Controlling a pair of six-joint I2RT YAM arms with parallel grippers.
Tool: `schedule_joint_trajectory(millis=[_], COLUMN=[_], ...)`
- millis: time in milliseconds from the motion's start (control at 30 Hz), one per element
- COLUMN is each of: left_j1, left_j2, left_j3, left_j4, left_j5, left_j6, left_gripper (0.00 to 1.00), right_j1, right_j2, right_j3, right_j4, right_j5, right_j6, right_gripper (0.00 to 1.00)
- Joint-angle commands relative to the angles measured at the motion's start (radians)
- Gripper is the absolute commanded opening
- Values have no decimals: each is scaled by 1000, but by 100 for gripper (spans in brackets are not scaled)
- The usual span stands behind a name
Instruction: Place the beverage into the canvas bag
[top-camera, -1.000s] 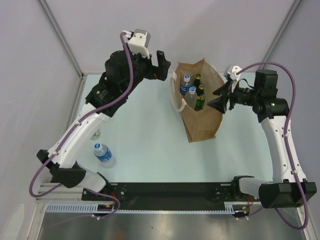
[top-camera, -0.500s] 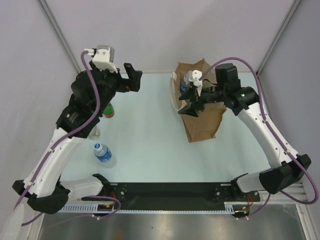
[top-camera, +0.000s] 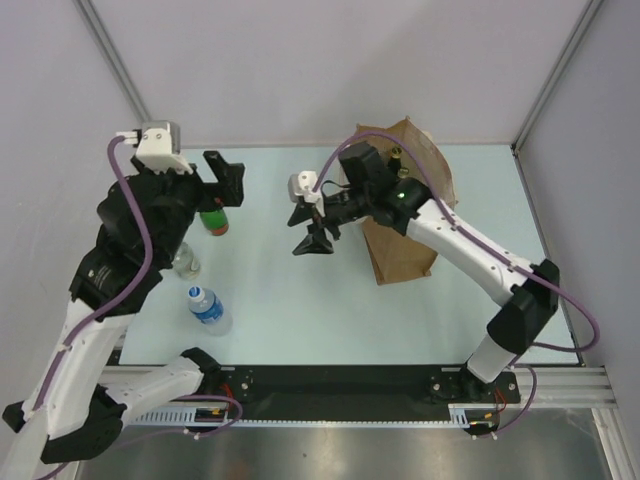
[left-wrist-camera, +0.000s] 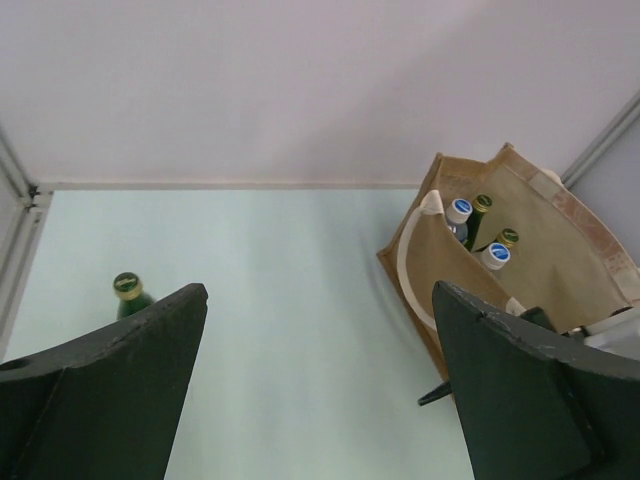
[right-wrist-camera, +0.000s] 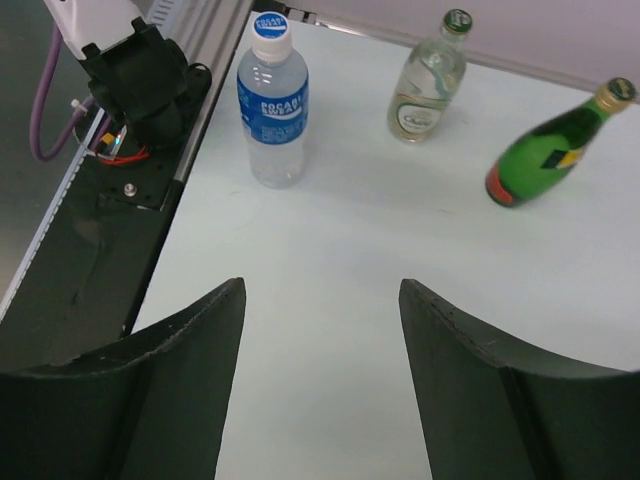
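Observation:
The canvas bag (top-camera: 408, 245) stands upright at the back right, partly behind my right arm. The left wrist view shows the bag (left-wrist-camera: 560, 240) holding two blue-capped bottles (left-wrist-camera: 458, 210) and two green ones (left-wrist-camera: 482, 204). Three beverages stand on the left of the table: a green glass bottle (top-camera: 215, 222), a clear glass bottle (top-camera: 185, 262) and a blue-labelled water bottle (top-camera: 207, 308). My right gripper (top-camera: 310, 243) hangs open and empty left of the bag, facing these bottles (right-wrist-camera: 272, 100). My left gripper (top-camera: 228, 185) is wide open, above the green bottle (left-wrist-camera: 127, 290).
The pale table (top-camera: 300, 310) is fenced by metal posts and grey walls at the back and sides. A black rail (top-camera: 340, 385) with the arm bases runs along the near edge. The bag's white handle (left-wrist-camera: 410, 270) loops over its left side.
My right arm has swung left from the bag's right side, across the bag, to the table's middle. My left arm has pulled back left, away from the bag, toward the green bottle.

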Motion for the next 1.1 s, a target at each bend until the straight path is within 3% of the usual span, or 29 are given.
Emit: schedule_joint_trajectory(millis=[0,100,233,400,867,1067], left_j1=[9,9,11,9,11,11], left_j2=[-86,-138,-198,-233,-363,-382], left_j3=[-20,-47,-86,-110,-147,-147], left_j4=[-72,-111,-173,-236,-285,-291], left_j5=[-87,-124,-208,-273,-426,-448], left_j6=[-39,-65,-128,-177,-209,-188], left_gripper=[100,100,100,100,100,100], right_j1=[79,134,214,265,375,392], right_j2=[88,157,230,290,513,569], right_j3=[67,97,110,79,217,260], right_j4=[153,215,330,480,729,729], right_j5=[28,21,8,-49,85,119], right_j6=[72,106,145,169,456,455], right_gripper=[69,69,84,91,89,87])
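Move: The blue-labelled bottle stands about 25 cm to the right hand's left and some 10 cm back, its middle about 20 cm lower. Beyond that bottle, the clear glass bottle is about 32 cm left and 4 cm ahead of this hand, and the green bottle about 28 cm left and 17 cm ahead, both equally low. From the left hand, the blue-labelled bottle lies roughly 14 cm back, 12 cm left and 35 cm down. Empty, the right arm sweeps some 22 cm left towards the blue-labelled bottle, sinking and drawing back about 9 cm each, while its fingers spread wider and its wrist swings slightly counter-clockwise, bringing the open gap up to the cap without a visible touch. The left hand, also empty and wide open, clears out to the left and back, sinking a little and turning about 25 degrees counter-clockwise. ##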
